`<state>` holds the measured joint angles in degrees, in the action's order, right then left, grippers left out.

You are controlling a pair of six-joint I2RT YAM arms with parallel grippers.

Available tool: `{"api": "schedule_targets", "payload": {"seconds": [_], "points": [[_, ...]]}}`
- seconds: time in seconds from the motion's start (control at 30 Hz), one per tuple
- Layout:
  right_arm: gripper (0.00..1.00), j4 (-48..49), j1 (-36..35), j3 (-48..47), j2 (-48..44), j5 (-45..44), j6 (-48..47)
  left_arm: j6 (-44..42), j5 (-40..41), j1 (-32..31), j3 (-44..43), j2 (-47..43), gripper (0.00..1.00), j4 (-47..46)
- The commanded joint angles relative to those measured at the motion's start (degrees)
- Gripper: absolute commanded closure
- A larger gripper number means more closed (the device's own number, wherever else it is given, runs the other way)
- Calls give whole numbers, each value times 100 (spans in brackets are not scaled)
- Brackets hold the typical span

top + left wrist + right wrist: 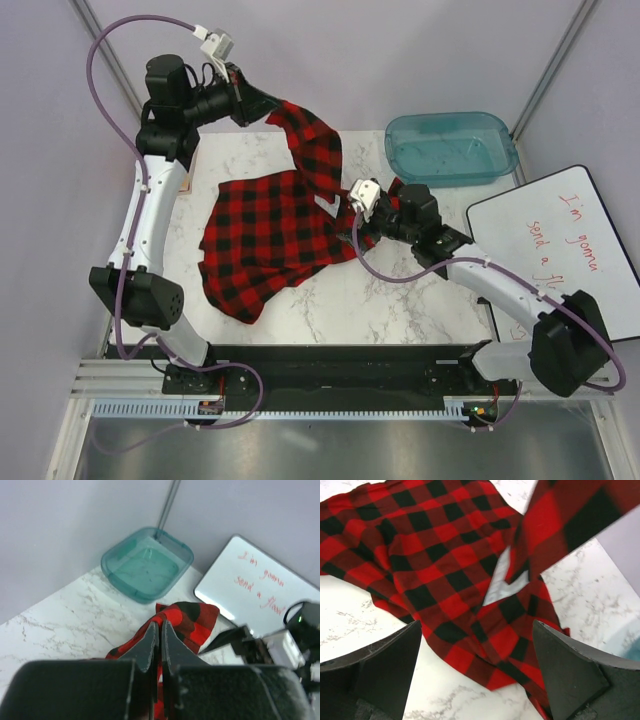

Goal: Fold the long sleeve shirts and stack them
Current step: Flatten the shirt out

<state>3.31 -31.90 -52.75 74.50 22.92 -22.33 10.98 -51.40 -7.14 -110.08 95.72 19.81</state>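
One long sleeve shirt [270,230], red-and-black check, lies crumpled across the middle of the marble table. Part of it is drawn up and back toward the far left, where my left gripper [262,108] is shut on it. In the left wrist view the left gripper [160,624] has its jaws pressed together with the check fabric [192,617] hanging from them. My right gripper [345,205] hovers over the shirt's right edge. Its jaws stand wide open in the right wrist view [476,625], with nothing between them and the shirt [435,555] below, showing a white patch [502,587].
A teal plastic bin [450,145] sits at the far right of the table, also seen from the left wrist [147,562]. A whiteboard [565,250] with red writing lies at the right edge. Grey walls close in the back and sides.
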Motion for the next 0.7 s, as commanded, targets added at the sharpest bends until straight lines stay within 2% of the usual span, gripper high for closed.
{"api": "schedule_targets", "payload": {"seconds": [0.0, 0.3, 0.4, 0.5, 0.53, 0.67], "points": [[2, 1460, -167, 283, 310, -252, 88, 1186, 709, 2, -31, -273, 98, -1277], [5, 2577, -159, -103, 1575, -858, 405, 1652, 1061, 116, -83, -423, 98, -2226], [10, 2857, -89, -192, 1874, -1166, 395, 1986, 1185, 239, -136, -388, 98, -2499], [27, 3052, 51, -411, 2103, -1544, 510, 2180, 1018, 362, -233, -361, 98, -2596], [38, 3079, 105, -490, 2139, -1632, 527, 2180, 931, 414, -172, -396, 98, -2588], [59, 2852, 473, -981, 2148, -1545, 720, 2022, 851, 546, 214, -624, 98, -2500]]}}
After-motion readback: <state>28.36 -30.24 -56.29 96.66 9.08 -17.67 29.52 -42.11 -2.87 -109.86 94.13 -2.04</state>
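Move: The shirt fold below the raised strip, where the right fingers will close, lies about 11 cm ahead of the right hand, practically in line with it sideways, and 6 cm lower. The white patch on the shirt is roughly 10 cm ahead and 5 cm left of that hand, the shirt body's middle about 3 cm ahead and 17 cm left, both well below. From the left hand, which already holds the strip's end high, the fold is some 15 cm right, 1 cm ahead and 27 cm down. Reach the open right gripper forward about 11 cm and down some 5 cm onto the fold at the foot of the raised strip, turning it about 15 degrees clockwise, and close the fingers halfway around the cloth over the last stretch. Meanwhile keep the left gripper shut on the strip's end and lift it some 9 cm, then also draw it left, tipping its fingers upward. ##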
